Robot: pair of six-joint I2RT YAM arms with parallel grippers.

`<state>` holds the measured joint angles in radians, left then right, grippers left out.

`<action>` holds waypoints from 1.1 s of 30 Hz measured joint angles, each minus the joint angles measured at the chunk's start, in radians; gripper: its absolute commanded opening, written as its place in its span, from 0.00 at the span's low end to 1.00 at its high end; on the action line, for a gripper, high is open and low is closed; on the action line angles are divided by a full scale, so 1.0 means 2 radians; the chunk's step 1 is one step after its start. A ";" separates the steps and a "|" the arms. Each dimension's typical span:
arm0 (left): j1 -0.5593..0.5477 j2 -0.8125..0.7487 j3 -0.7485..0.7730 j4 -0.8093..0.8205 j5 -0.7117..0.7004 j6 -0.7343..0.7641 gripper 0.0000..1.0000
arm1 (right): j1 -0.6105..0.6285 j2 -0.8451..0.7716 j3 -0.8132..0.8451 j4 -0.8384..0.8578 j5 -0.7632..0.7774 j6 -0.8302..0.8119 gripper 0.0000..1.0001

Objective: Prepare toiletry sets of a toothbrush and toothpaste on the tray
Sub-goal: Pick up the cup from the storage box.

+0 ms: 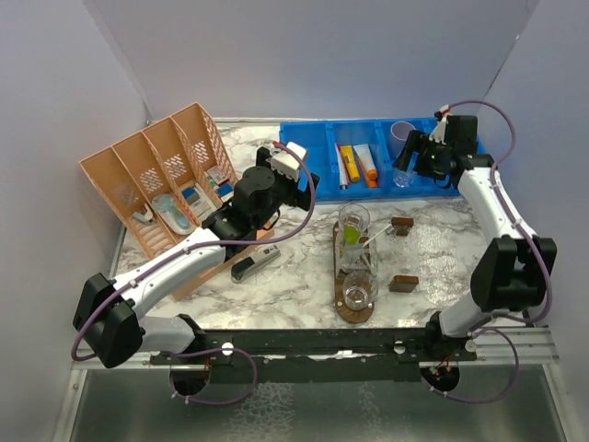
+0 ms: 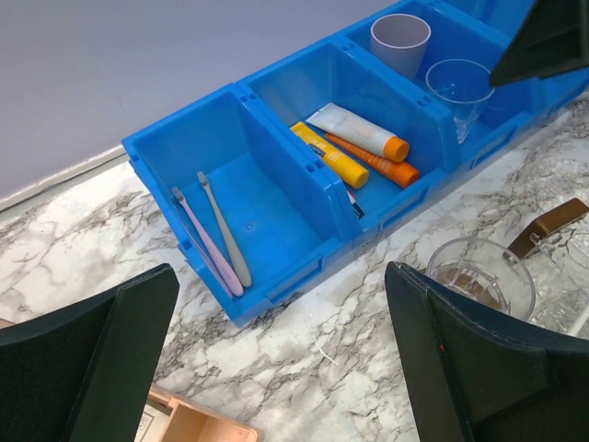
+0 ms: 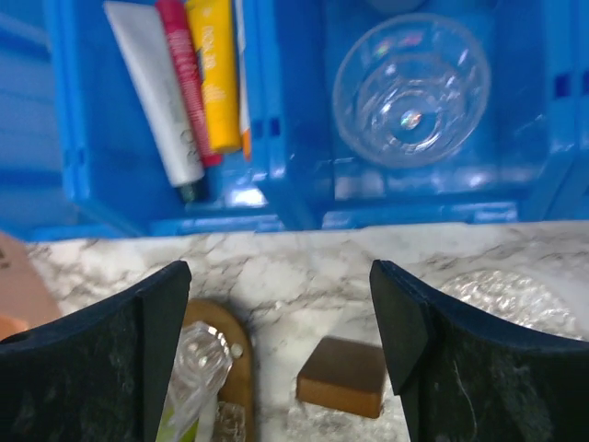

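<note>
The dark brown tray (image 1: 354,316) lies in the middle of the table with three clear tumblers on it. The middle tumbler (image 1: 353,219) holds a pale toothbrush and a lime green tube (image 1: 350,241); the near tumbler (image 1: 359,291) looks empty. My left gripper (image 1: 296,175) (image 2: 281,368) hovers open over bare marble in front of the blue bin (image 2: 276,198), where two toothbrushes (image 2: 221,235) lie. My right gripper (image 1: 406,164) (image 3: 281,308) is open and empty above the table, just in front of the bin, between the tray's far end (image 3: 219,336) and a clear tumbler (image 3: 409,87) inside the bin.
The bin also holds several toothpaste tubes (image 3: 184,78) and a mauve cup (image 2: 400,41). An orange divided basket (image 1: 156,180) stands at the left. Two brown blocks (image 1: 401,222) (image 1: 403,284) and clear plastic wrapping (image 1: 437,267) lie right of the tray, a dark oblong object (image 1: 255,265) left of it.
</note>
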<state>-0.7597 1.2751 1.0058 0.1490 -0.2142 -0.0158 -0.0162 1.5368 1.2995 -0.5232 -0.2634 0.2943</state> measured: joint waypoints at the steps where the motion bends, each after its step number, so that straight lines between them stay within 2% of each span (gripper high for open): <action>1: 0.000 0.000 0.000 0.000 0.000 0.000 0.99 | 0.001 0.019 0.022 -0.005 0.016 -0.008 0.74; 6: 0.003 0.000 0.000 0.000 0.000 -0.001 0.99 | 0.001 0.100 0.116 -0.021 0.077 -0.024 0.69; 15: 0.012 0.000 0.000 0.000 0.002 -0.006 0.99 | 0.001 0.192 0.197 -0.043 0.149 -0.016 0.58; 22: 0.013 0.000 0.000 0.000 0.003 -0.008 0.99 | 0.001 0.240 0.211 -0.060 0.193 -0.003 0.53; 28: 0.013 0.002 0.000 0.000 0.007 -0.010 0.99 | 0.002 0.250 0.221 -0.068 0.226 -0.002 0.50; 33: 0.013 0.003 0.000 0.000 0.010 -0.011 0.99 | 0.002 0.257 0.221 -0.068 0.231 -0.002 0.38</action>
<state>-0.7341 1.2812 1.0058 0.1486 -0.1944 -0.0380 -0.0128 2.0502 1.7416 -0.6598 0.1978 0.2909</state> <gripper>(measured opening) 0.989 0.456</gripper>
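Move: The clear cup in the storage box lies about 10 cm ahead of the right hand, 5 cm to its right, its middle some 12 cm lower; the grey cup stands 9 cm beyond the clear cup. The orange-and-white toothpaste is 11 cm ahead of that hand and 7 cm left, the near brown block almost under it, 3 cm back. From the left hand the clear cup is about 17 cm ahead, 27 cm right and 23 cm down. The right hand reaches about 9 cm forward over the storage box towards the clear cup, drifting right all the while by some 8 cm, and then sinks about 8 cm, mostly once the forward reach is done. As it goes the wrist tips further down, rolls its left side lower and swings some 15 degrees clockwise, while the fingers narrow from wide to about half open, ending astride the cup's right-hand wall, one over the mouth and one outside, not yet shut on it. ##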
